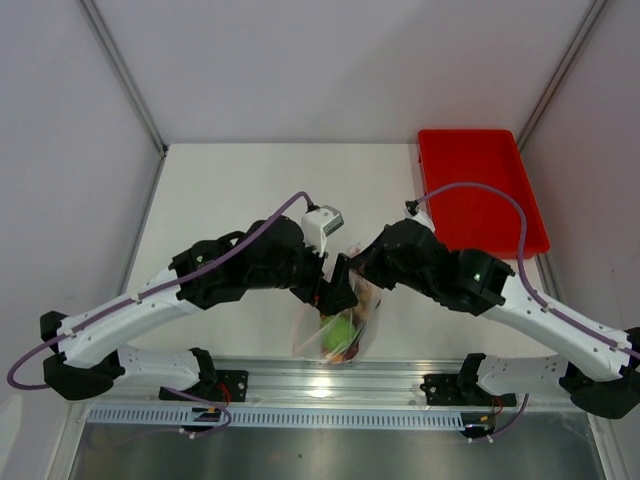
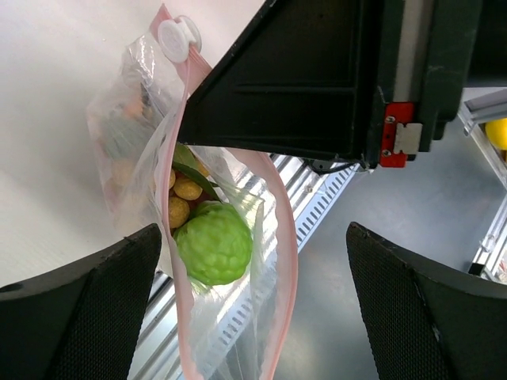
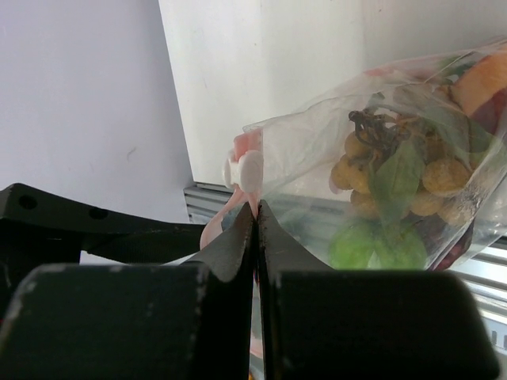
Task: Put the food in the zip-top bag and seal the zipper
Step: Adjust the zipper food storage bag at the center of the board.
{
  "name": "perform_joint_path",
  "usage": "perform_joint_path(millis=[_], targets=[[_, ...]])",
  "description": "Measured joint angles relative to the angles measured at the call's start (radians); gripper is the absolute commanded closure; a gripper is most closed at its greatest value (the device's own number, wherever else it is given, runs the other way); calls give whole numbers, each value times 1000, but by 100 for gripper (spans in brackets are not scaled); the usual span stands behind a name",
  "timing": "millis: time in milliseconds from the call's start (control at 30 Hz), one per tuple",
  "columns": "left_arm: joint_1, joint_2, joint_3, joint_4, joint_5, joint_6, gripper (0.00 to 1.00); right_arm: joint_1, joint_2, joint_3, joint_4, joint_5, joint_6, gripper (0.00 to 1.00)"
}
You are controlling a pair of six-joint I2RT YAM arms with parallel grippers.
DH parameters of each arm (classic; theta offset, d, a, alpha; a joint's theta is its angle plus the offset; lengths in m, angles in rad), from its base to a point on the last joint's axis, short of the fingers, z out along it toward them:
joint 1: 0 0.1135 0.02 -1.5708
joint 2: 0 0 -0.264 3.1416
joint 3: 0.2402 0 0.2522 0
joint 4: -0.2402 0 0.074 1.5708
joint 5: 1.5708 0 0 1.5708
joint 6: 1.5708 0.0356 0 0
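The zip-top bag hangs between my two grippers over the table's near edge. Inside it are a green round fruit and tan round fruits, also seen through the plastic in the right wrist view. My right gripper is shut on the pink zipper strip, just below the white slider. My left gripper is open, its fingers on either side of the bag's mouth, which gapes apart there. The green onion and the dark long piece are not clearly visible.
A red plastic tray sits at the back right of the table. A ribbed aluminium rail runs along the near edge under the hanging bag. Both arms crowd the middle near edge.
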Motion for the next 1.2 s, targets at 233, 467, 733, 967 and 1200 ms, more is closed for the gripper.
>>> perform_joint_path(millis=[233, 467, 733, 967, 1200], targets=[[-42, 15, -16, -4, -95, -15, 1, 12, -5, -2, 7, 26, 53, 100], [-106, 61, -29, -29, -246, -64, 14, 26, -19, -33, 34, 61, 122, 100], [-116, 78, -67, -37, -329, -92, 85, 32, -19, -50, 52, 83, 166, 82], [-78, 80, -67, -52, -277, -38, 99, 2, -34, -51, 75, 70, 43, 13], [110, -27, -160, 6, 0, 69, 99, -265, -217, -116, 127, -130, -342, 1]])
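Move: Between the left hand's open fingers and beneath them runs the pink-edged mouth of the food storage bag, its grip spot about 6 cm below, 2 cm ahead and 1 cm to the left. Some 6 cm ahead of that hand, 3 cm right and level, the right fingers already pinch the mouth's far corner; the white slider sits about 2 cm ahead of the pinch. The green cabbage lies roughly 4 cm back and 14 cm below the left hand, straight under it sideways. Sinking about 6 cm with its fingers tipping steeper, the left hand shuts them on both pink strips of the bag's mouth. Only then do the right fingers, nearly still until now, open wide, let go of the corner and pull away some 7 cm to the right, also forward and up, tips lifting. The left keeps its pinch and draws the bag a couple of centimetres left. ##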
